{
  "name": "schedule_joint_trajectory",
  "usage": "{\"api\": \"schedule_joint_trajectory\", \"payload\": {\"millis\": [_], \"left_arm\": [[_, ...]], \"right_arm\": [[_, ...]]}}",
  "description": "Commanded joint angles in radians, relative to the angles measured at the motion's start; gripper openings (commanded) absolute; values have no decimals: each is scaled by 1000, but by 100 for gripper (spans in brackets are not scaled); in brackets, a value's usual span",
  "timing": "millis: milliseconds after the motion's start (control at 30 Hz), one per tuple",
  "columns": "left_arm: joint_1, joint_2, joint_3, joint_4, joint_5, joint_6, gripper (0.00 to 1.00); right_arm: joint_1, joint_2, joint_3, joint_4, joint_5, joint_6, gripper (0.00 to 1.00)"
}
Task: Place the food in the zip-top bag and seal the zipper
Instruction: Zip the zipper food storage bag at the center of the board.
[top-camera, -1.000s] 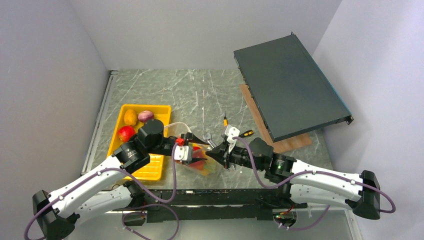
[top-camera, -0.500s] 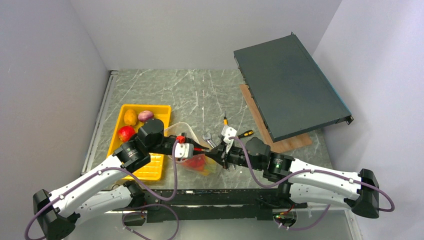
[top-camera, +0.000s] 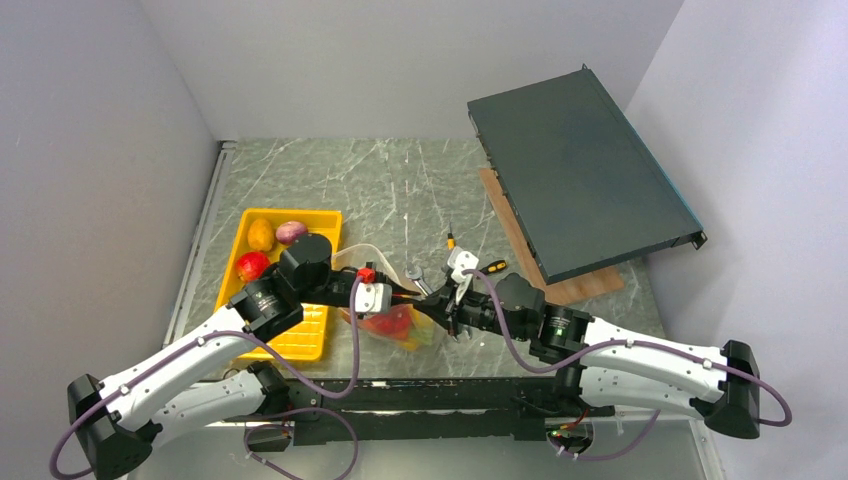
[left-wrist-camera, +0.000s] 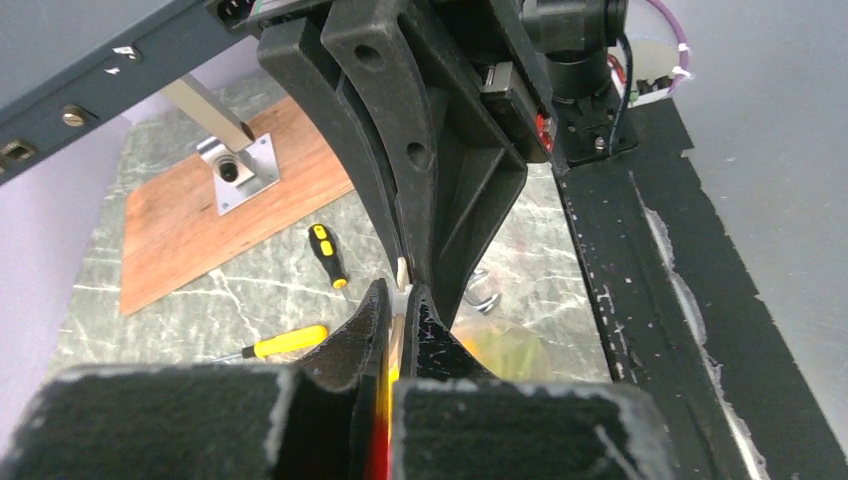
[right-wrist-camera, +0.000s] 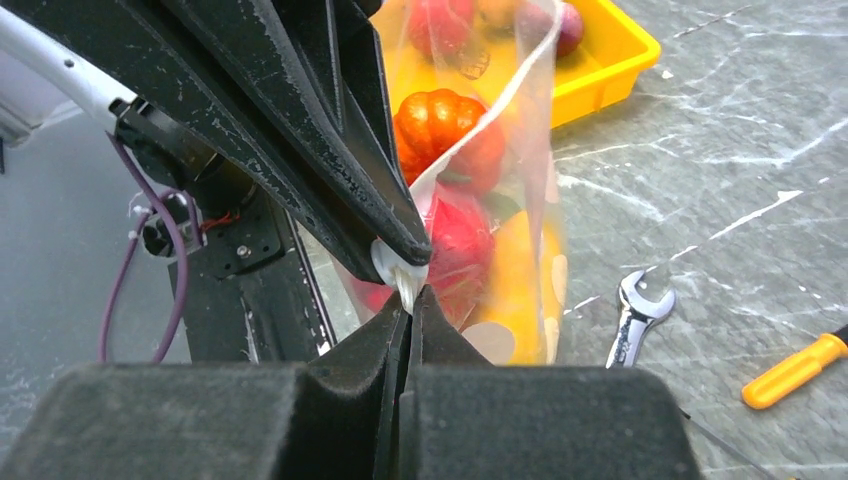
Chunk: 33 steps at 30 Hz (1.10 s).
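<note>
The zip-top bag (top-camera: 400, 327) hangs between both grippers near the table's front edge. Inside it I see food: an orange pumpkin-like piece (right-wrist-camera: 446, 124), a red piece (right-wrist-camera: 462, 250) and a yellow one (right-wrist-camera: 520, 270). My left gripper (left-wrist-camera: 402, 290) is shut on the zipper (left-wrist-camera: 402, 272) at the bag's mouth. My right gripper (right-wrist-camera: 410, 292) is shut on the same white zipper (right-wrist-camera: 398, 268), tip to tip with the left fingers (right-wrist-camera: 330, 150). More food lies in the yellow tray (top-camera: 300, 340): an orange piece (top-camera: 261, 235), a purple one (top-camera: 291, 232) and a red one (top-camera: 252, 266).
A steel wrench (top-camera: 417, 276) and two yellow-handled screwdrivers (top-camera: 490, 267) (top-camera: 451, 241) lie just behind the bag. A dark flat case (top-camera: 580, 170) leans over a wooden board (top-camera: 545, 275) at the back right. Black tape edges the table's front (left-wrist-camera: 640, 300).
My left gripper has closed on the bag's zipper edge and shifted slightly right, meeting the right gripper. The right gripper has stayed shut on the zipper.
</note>
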Motion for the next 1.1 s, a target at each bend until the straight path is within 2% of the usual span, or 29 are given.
{"api": "schedule_joint_trajectory", "payload": {"millis": [0,267,400,567,667,833,900,1067], "left_arm": [[1,-9,26,-51,-87,51,0],[3,-66,10,-67,-151,90,0],[4,-91,-2,-68,-165,106,0],[6,-74,8,-82,-132,108,0],[5,-62,15,-94,-124,109,0],[5,-64,12,-90,-118,109,0],[5,-66,12,-90,-117,110,0],[6,-66,11,-88,-107,108,0]], "right_arm": [[-3,-76,59,15,95,41,0],[-4,-190,55,-131,222,67,0],[-3,-203,69,-205,140,36,0],[-3,-124,128,-293,61,22,0],[-4,-88,159,-354,96,32,25],[-4,-17,253,-470,73,30,46],[-5,15,300,-516,71,39,52],[-3,92,429,-591,42,25,56]]}}
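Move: My right fingers pinch the bag's zipper strip right beside my left fingertips; the strip's right end lies about 4 cm to the right of my right hand, level with it. The red pepper inside the bag is some 6 cm left, 3 cm back and 10 cm lower, and the wrench's middle lies about 4 cm right, 4 cm ahead and 17 cm below. From my left hand, which also holds the strip, that end is roughly 7 cm to the right. With fingers shut on the zipper, I draw my right hand about 4 cm to the right along the strip towards its right end, rising some 2 cm, while my left hand keeps its pinch and eases about 2 cm left and 1 cm forward. Then I ease my right hand down 2 cm, open its fingers to about half and let go of the strip, rolling the wrist some 15 degrees and lifting slightly. ##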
